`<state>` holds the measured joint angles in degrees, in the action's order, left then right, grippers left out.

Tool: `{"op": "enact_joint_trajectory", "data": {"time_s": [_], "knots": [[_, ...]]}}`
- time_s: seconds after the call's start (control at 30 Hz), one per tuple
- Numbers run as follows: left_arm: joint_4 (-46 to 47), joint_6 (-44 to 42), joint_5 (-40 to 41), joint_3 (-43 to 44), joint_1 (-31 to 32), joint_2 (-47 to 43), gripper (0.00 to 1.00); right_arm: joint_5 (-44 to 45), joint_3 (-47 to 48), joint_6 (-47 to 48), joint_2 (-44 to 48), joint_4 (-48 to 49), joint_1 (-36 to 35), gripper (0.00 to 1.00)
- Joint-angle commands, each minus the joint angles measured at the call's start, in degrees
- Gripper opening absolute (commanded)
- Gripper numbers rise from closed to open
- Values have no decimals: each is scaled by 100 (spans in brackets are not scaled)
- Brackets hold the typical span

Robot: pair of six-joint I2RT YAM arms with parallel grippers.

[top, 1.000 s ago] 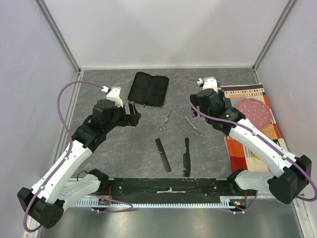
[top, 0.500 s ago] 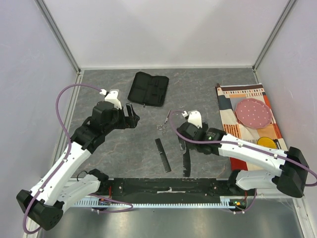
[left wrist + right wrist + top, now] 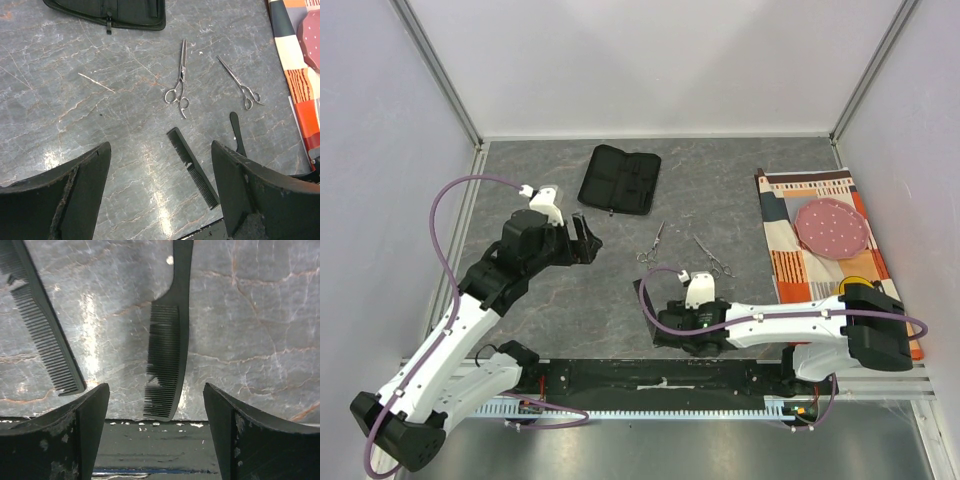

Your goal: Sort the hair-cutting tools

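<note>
Two silver scissors lie mid-table, one left of the other; in the left wrist view they show as scissors and scissors. The flat black straight comb lies beside the black comb with a narrow handle. My right gripper hovers low over the handled comb, open, its toothed end between the fingers; the straight comb is to its left. My left gripper hangs open and empty over bare table, left of the scissors.
A black fabric pouch lies at the back centre. A patterned cloth with a pink dotted disc covers the right side. A black rail runs along the near edge just beyond the comb ends.
My right arm swung from the back right down and forward to the combs at the near edge. The left gripper barely shifted. Both pairs of jaws narrowed a little.
</note>
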<state>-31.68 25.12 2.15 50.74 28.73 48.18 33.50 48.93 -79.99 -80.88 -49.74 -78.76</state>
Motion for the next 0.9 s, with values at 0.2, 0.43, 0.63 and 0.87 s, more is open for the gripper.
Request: {"op": "enact_joint_trajectory", "data": {"time_s": [0.2, 0.43, 0.63, 0.87], "knots": [[-31, 107, -479, -170, 19, -46, 86, -98, -524, -1520, -59, 113, -377, 78], [4, 115, -532, -170, 19, 42, 86, -247, -560, -1634, -226, 254, -552, 76], [48, 159, -584, -214, 19, 60, 86, -361, -700, -1783, -209, 350, -667, 70], [66, 186, -593, -293, 19, 60, 86, -440, -806, -1898, -218, 359, -790, 60]]}}
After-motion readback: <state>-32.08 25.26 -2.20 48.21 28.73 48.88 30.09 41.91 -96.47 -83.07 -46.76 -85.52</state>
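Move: From the right gripper, the middle of the handled comb lies about 6 cm ahead, 1 cm right and 6 cm below, its toothed end nearest the base. The straight comb's middle is about 10 cm left and 7 cm ahead; the right-hand scissors sit some 22 cm ahead and 5 cm right. From the left gripper the handled comb lies roughly 23 cm right, 5 cm back and 24 cm down. Bring the right gripper down and back towards the base in one slant, about 4 cm each way, to the handled comb's toothed end at the near table edge, turning the hand slightly clockwise. Narrow the fingers on the way, but leave them open either side of the teeth. Let the empty left gripper sink about 2 cm. ##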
